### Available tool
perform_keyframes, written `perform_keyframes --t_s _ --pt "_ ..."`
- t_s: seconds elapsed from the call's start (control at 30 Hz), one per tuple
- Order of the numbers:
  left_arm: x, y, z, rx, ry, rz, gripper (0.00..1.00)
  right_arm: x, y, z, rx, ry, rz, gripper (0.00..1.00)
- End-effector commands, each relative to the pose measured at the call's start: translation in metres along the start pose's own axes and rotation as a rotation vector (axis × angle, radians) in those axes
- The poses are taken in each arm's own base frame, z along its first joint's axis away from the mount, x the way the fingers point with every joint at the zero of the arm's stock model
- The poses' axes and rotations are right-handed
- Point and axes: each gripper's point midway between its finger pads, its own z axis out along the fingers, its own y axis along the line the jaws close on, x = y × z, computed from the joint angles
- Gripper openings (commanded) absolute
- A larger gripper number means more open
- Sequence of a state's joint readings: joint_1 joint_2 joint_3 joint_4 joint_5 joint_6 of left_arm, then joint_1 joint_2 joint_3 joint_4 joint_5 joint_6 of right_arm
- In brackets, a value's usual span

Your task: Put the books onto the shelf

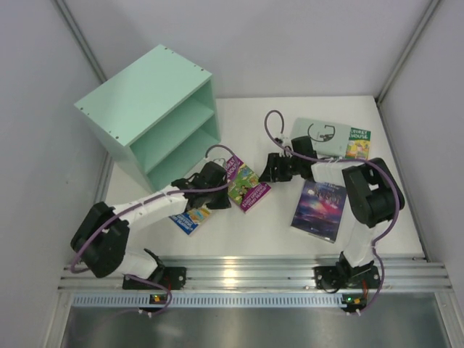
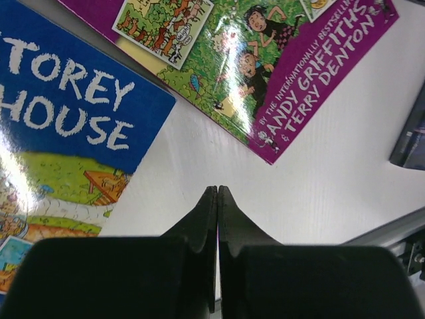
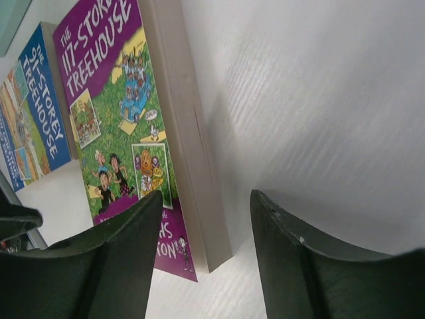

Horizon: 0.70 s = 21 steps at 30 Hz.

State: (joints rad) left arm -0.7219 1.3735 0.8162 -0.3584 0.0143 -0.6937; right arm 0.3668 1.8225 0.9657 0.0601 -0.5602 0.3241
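Observation:
The mint-green shelf (image 1: 148, 116) stands at the back left, its openings facing the table. A magenta-green book (image 1: 248, 187) (image 2: 265, 60) (image 3: 113, 119) lies flat mid-table, with a blue-yellow book (image 1: 190, 219) (image 2: 60, 133) (image 3: 40, 106) to its left. My left gripper (image 1: 217, 190) (image 2: 218, 189) is shut on nothing, its tips over bare table between these two books. My right gripper (image 1: 270, 168) (image 3: 207, 203) is open and straddles the magenta book's page-edge corner. A dark galaxy book (image 1: 319, 206) and a green-yellow book (image 1: 357, 143) lie at the right.
The white table (image 1: 239, 235) ends at an aluminium rail (image 1: 246, 272) by the arm bases. Grey walls close in on the left, back and right. The right arm's elbow (image 1: 373, 196) hangs over the galaxy book's right edge.

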Motion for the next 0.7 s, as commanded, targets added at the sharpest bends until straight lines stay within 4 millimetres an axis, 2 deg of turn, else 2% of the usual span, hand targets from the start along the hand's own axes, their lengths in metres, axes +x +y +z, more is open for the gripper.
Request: perform_keyframes --t_s 0.0,0.17,0.4,0.5,0.53,0.67 --pt "-0.026 -0.022 0.016 0.054 -0.071 -0.013 0.0 0.004 0.018 0.004 -0.082 -0.026 -0.085 0.56" --pt "-0.022 -0.021 0.038 0.045 -0.048 -0.025 0.0 0.021 0.019 0.009 -0.103 0.015 -0.088 0.59" --pt "-0.002 -0.012 0.055 0.029 0.001 -0.04 0.0 0.033 0.029 0.0 -0.131 0.033 -0.087 0.49" --pt "0.004 -0.011 0.057 0.024 0.012 -0.04 0.0 0.033 0.037 -0.007 -0.156 0.019 -0.082 0.42" --pt "0.005 -0.011 0.057 0.024 0.011 -0.042 0.0 0.032 0.04 -0.008 -0.164 0.014 -0.077 0.33" --pt "0.008 -0.009 0.059 0.019 0.014 -0.049 0.0 0.032 0.046 -0.011 -0.188 0.014 -0.053 0.18"
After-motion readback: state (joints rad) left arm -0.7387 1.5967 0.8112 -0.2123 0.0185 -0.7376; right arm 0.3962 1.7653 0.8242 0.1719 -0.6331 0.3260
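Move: The purple book lies flat between my hands. Its middle is some 8 cm ahead of my shut left fingers, 4 cm to their right and 6 cm below; from my half-open right hand it is about 8 cm left, 3 cm back and 2 cm below. The blue book is about 11 cm left of my left hand and level with it. The galaxy book is some 17 cm right of my right hand and 11 cm back. I draw my right hand back about 4 cm along the purple book's right-hand long edge towards its near end, then close the fingers from half open to nearly shut, pinching that edge between cover and underside. Meanwhile I lower my left hand 5 to 6 cm, slightly rightward, fingers still shut, bringing the tips against the book's opposite long edge near its closest corner. ##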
